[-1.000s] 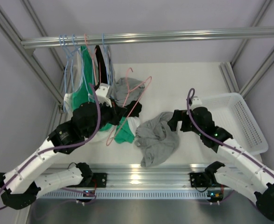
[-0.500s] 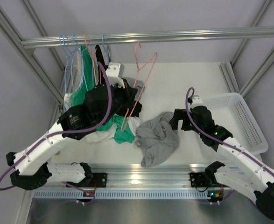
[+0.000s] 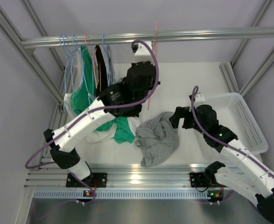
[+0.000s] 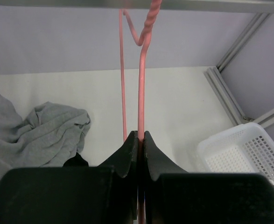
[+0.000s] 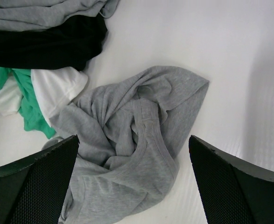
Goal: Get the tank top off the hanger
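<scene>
A crumpled grey tank top (image 3: 158, 137) lies on the white table, off any hanger; it also shows in the right wrist view (image 5: 141, 135) (image 4: 48, 130). My left gripper (image 3: 151, 83) is raised high and shut on the wire of a bare pink hanger (image 3: 155, 35). In the left wrist view the left gripper (image 4: 140, 135) pinches the hanger (image 4: 142, 84), whose twisted neck reaches up to the metal rail (image 4: 207, 5). My right gripper (image 3: 176, 119) hovers just right of the tank top, and the right gripper (image 5: 134, 154) stands open and empty.
A white basket (image 3: 242, 121) stands at the right edge. Several blue and pink hangers with green and black garments (image 3: 85, 79) hang at the rail's (image 3: 207, 33) left end. A pile of green, white and black clothes (image 3: 120, 130) lies left of the tank top.
My left arm has lifted the pink hanger from above the clothes pile up and to the right, to the rail. The right arm has barely moved.
</scene>
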`<state>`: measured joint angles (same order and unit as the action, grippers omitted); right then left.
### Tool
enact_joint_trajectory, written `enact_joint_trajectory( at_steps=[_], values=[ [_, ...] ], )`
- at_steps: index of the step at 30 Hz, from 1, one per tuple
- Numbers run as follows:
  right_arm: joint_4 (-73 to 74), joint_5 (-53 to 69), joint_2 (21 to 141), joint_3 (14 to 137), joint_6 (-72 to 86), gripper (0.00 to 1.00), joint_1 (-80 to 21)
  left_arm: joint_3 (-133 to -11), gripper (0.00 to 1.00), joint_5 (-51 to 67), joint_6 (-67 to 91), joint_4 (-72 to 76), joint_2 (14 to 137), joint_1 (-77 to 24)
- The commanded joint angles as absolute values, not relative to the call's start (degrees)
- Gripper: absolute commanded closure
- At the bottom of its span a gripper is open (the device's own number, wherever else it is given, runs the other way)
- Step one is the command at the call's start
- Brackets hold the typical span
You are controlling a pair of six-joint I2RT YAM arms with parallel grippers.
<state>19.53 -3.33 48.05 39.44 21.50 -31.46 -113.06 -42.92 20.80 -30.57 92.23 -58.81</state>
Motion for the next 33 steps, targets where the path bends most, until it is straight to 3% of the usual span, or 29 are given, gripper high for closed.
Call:
enact_joint_trajectory(
  at_steps=[1,13,21,31,32,33],
  values=[
    [19.95,-2.29,45.62,41.84,20.57,0.01,-31.82,-116.37,1.00,-43.59,20.91,-28.65,94.30,-57.66],
    [20.04,-0.35,44.56,42.19,20.30,0.01,-31.82,-110.39,1.00,-33.32,29.97,-28.04,96.85,-49.92],
    [19.95,-0.26,43.42,40.70,20.13,0.01,-31.82,-112.59,1.00,-31.82,29.88,-27.86,99.05,-49.75],
    [19.60,3.77,42.63,39.82,17.59,0.00,-31.82,-102.49,1.00,-30.50,35.15,-27.51,94.93,-49.75],
    [19.51,4.91,42.89,39.73,16.97,0.01,-31.82,-101.87,0.97,-30.59,35.16,-27.42,94.57,-49.75],
    [19.42,7.18,43.67,39.64,16.44,0.01,-31.82,-101.00,0.86,-30.67,35.16,-27.51,93.61,-49.75]
  ],
)
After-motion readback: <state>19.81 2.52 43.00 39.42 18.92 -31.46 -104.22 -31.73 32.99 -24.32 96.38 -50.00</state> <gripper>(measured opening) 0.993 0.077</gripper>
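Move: The left hand still pinches the empty pink hanger; the rod spot it is bound for is about 11 cm ahead, 3 cm right and some 6 cm above. The nearest blue hanger hangs on the rod about 17 cm left of the hand and 11 cm ahead, while the grey tank top lies roughly 8 cm right, 7 cm back and 42 cm below. From the right hand the rod spot is about 18 cm ahead, 15 cm left and 33 cm above. The left hand lowers the pink hanger about 8 cm while easing some 5 cm forward towards the rod, tipping its fingers roughly 10 degrees down to bring the hook down over the bar, and only at the end do the fingers begin to part around the wire. Meanwhile the right hand, open and empty above the tank top, rises a couple of centimetres and draws slightly back. ##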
